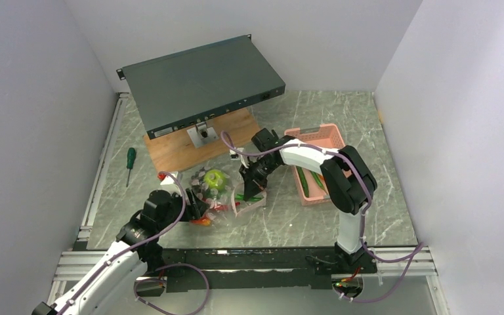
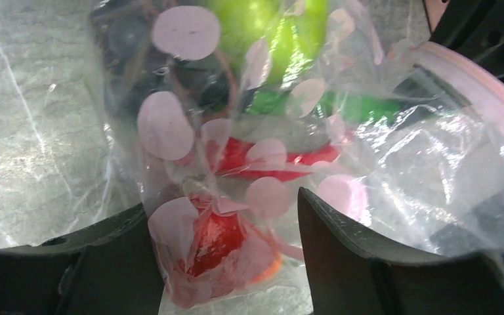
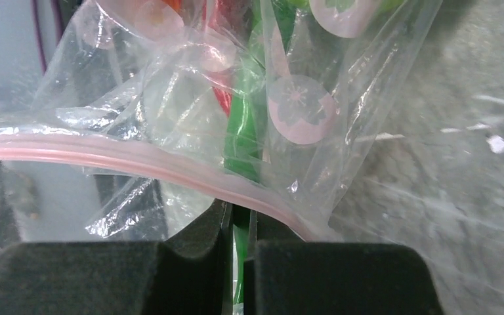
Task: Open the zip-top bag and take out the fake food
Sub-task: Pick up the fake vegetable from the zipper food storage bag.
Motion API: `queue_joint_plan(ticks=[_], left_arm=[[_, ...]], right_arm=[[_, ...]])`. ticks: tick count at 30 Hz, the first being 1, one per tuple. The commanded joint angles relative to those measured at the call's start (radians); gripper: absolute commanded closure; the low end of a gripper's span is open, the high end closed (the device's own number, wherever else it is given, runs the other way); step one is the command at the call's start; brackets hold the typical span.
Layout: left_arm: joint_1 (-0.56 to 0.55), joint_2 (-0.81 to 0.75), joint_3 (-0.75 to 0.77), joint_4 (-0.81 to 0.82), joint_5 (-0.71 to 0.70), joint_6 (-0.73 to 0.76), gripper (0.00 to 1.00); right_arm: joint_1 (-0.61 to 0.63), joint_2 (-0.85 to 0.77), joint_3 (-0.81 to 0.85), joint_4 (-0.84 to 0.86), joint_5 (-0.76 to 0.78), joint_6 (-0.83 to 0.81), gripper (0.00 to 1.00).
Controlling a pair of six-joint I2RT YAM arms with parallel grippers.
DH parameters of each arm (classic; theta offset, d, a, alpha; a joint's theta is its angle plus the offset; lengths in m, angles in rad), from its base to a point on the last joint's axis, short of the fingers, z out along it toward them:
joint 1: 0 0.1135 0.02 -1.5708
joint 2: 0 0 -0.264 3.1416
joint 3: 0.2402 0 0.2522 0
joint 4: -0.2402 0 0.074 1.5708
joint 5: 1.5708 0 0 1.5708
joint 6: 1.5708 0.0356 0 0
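The zip-top bag (image 1: 226, 200) lies mid-table, clear with pinkish dots, holding fake food: a green apple (image 1: 214, 178), dark grapes (image 2: 131, 59), red pieces (image 2: 213, 239). My left gripper (image 1: 193, 209) stands open at the bag's near-left end. In the left wrist view the bag's corner (image 2: 190, 262) with a red piece sits loosely between its fingers (image 2: 341, 249). My right gripper (image 1: 249, 190) is at the bag's right end, at the pink zip strip (image 3: 105, 154). Its jaws are shut on a long green pod (image 3: 243, 131) that runs down between them.
A pink slotted basket (image 1: 321, 138) with green pods (image 1: 304, 180) stands right of the bag, under my right arm. Behind are a dark flat case (image 1: 200, 82) on a wooden board (image 1: 177, 151) and a green-handled screwdriver (image 1: 130, 157) at the left.
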State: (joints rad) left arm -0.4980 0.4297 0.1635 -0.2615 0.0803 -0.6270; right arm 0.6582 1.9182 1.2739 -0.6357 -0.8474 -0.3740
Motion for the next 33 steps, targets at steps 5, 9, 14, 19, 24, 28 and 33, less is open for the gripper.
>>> queue_joint_plan(ticks=[5,9,14,19,24,28,33], left_arm=[[-0.013,-0.049,0.123,0.002,0.145,0.058,0.24],[-0.058,-0.097,0.191,-0.077,0.144,0.091,0.13],[-0.137,-0.091,0.274,-0.177,0.087,0.075,0.04],[-0.175,-0.065,0.316,-0.351,-0.121,-0.038,0.01],[-0.177,-0.087,0.345,-0.463,-0.256,-0.108,0.00],[-0.175,-0.084,0.388,-0.492,-0.269,-0.106,0.00],[-0.176,-0.075,0.401,-0.414,-0.166,-0.086,0.00]], right_arm=[[0.060,-0.016,-0.030,0.191,-0.065,0.247,1.00],[0.073,-0.017,-0.046,0.204,0.038,0.249,1.00],[0.073,-0.026,-0.055,0.212,0.068,0.250,1.00],[0.072,-0.055,-0.067,0.214,0.010,0.241,1.00],[0.059,-0.123,-0.121,0.270,-0.006,0.273,1.00],[0.056,-0.148,-0.172,0.315,0.110,0.293,1.00],[0.058,-0.184,-0.262,0.429,0.215,0.364,1.00]])
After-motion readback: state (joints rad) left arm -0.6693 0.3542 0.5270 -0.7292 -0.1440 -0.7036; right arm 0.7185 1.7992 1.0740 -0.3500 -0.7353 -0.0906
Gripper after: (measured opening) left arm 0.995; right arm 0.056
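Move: The red-orange pepper in the bag's corner lies almost directly below the left fingertips, about 4 cm down; the red chili is some 5 cm right and 3 ahead of that hand, the green apple about 10 ahead and 4 right. The right fingers hold the long green vegetable at the bag's mouth. From them the pink basket stands roughly 24 cm right and 12 ahead, the chili about 9 left, the apple 10 left and 8 ahead. Up and slightly back, the left hand draws off the bag's pepper corner while its fingers spread from about two-thirds to fully open; it first drifts right, then swings back left with a small dip, ending about 8 cm higher. The right hand keeps its pinch on the green vegetable, eases 2–3 cm back and left towards the bag's contents, then returns partway, turning clockwise about 10 degrees. ##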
